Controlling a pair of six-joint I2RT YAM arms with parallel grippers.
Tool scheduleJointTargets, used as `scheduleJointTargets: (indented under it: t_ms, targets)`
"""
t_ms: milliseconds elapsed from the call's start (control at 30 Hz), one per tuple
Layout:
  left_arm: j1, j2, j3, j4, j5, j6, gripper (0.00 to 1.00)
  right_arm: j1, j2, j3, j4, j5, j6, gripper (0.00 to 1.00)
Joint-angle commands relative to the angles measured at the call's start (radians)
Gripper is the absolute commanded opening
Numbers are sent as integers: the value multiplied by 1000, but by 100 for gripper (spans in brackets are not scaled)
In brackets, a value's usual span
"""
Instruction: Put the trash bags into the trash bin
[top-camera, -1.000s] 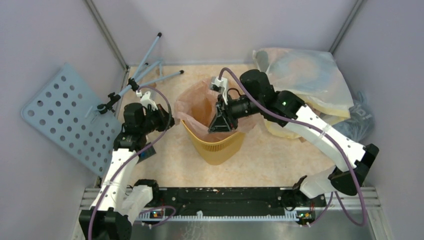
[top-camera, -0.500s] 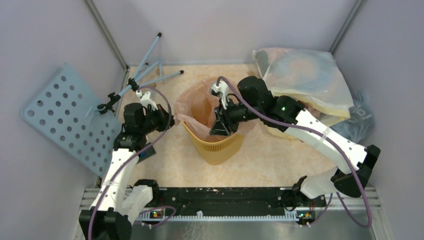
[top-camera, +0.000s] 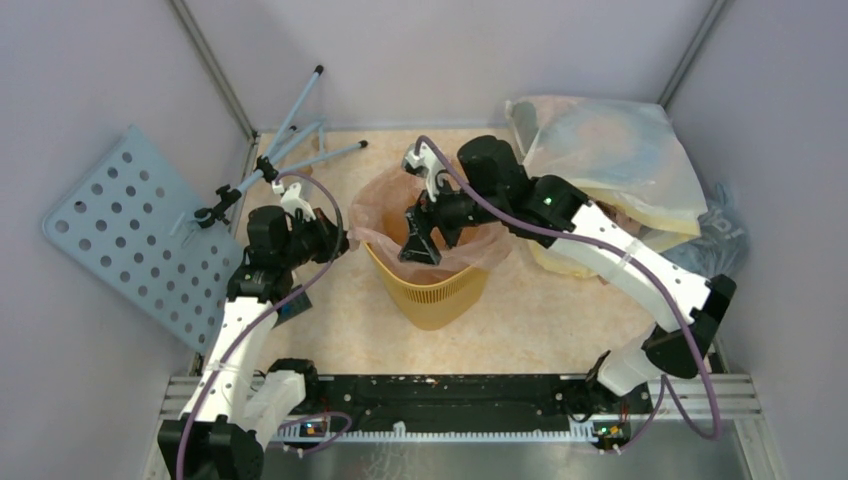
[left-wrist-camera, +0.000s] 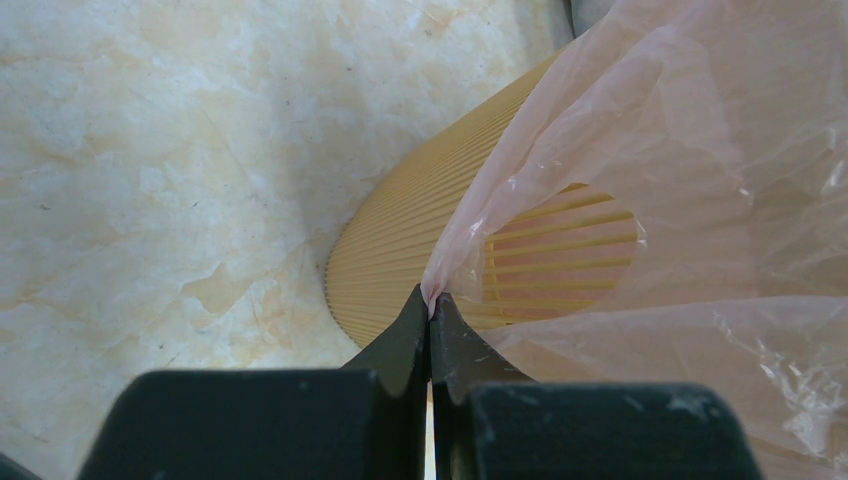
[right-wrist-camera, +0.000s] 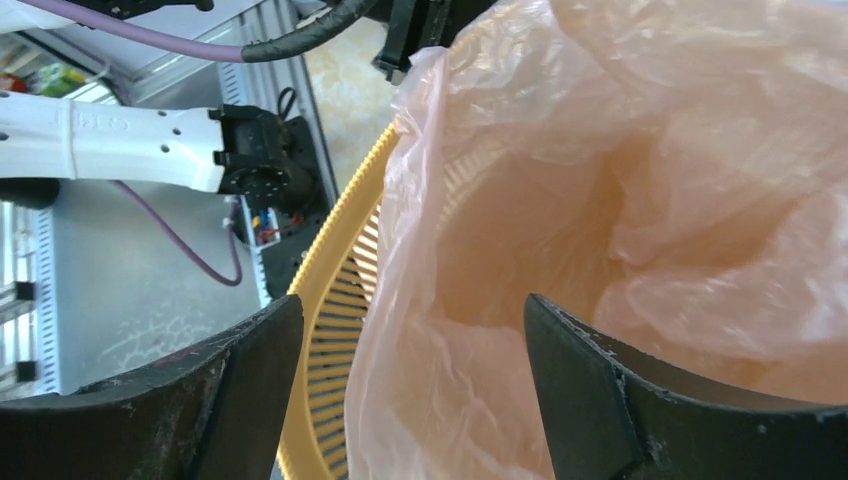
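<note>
The yellow-orange trash bin (top-camera: 437, 296) stands mid-table with the pale pink trash bag (top-camera: 392, 213) lining its mouth and draped over the rim. My left gripper (top-camera: 341, 241) is at the bin's left side, shut on a pinch of the bag's edge (left-wrist-camera: 432, 296), just outside the ribbed bin wall (left-wrist-camera: 395, 250). My right gripper (top-camera: 417, 246) is open and points down into the bin's mouth. In the right wrist view its fingers (right-wrist-camera: 570, 360) straddle the bag film (right-wrist-camera: 650, 180) next to the bin rim (right-wrist-camera: 335, 290), holding nothing.
A large whitish-yellow sack (top-camera: 610, 150) and a grey-blue bag (top-camera: 716, 240) lie at the back right. A perforated blue panel (top-camera: 130, 230) leans at the left wall, with blue rods (top-camera: 300, 130) behind it. A black rail (top-camera: 450, 395) runs along the near edge.
My right gripper has moved left across the bin's mouth, from the right rim toward the middle-left. The left gripper has stayed shut on the bag's edge.
</note>
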Motion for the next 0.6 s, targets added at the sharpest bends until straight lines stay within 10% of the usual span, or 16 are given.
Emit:
scheduleJointTargets:
  t_ms: [0, 267, 567]
  targets:
    - [6, -6, 42, 5, -1, 14, 0, 9, 78, 46, -12, -155, 11, 80]
    - [6, -7, 42, 1, -3, 18, 0, 10, 67, 61, 49, -335, 77, 41]
    - [7, -7, 34, 2, -3, 18, 0, 23, -26, -41, 134, -412, 139, 35]
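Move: The pink trash bag's near edge, slack over the bin, runs about 3 cm back, 3 cm left and 5 cm below the open right hand. The bin's near rim lies roughly 6 cm back, 2 cm right and 8 cm below this hand; the left gripper is some 12 cm left, 3 cm farther out and 8 cm lower. From the left hand, that bag edge is about 6 cm back, 9 cm to the right and 3 cm above. The bag's near edge is caught by the right fingers, which dip about 3 cm down and 2 cm left to it, then draw some 5 cm back towards the bin's near side while rising again. They narrow from wide open to a little over a third, film between them and one finger hooked inside, as the hand turns about 15 degrees counter-clockwise and tips. The left hand keeps its pinch on the bag's corner, staying put. ##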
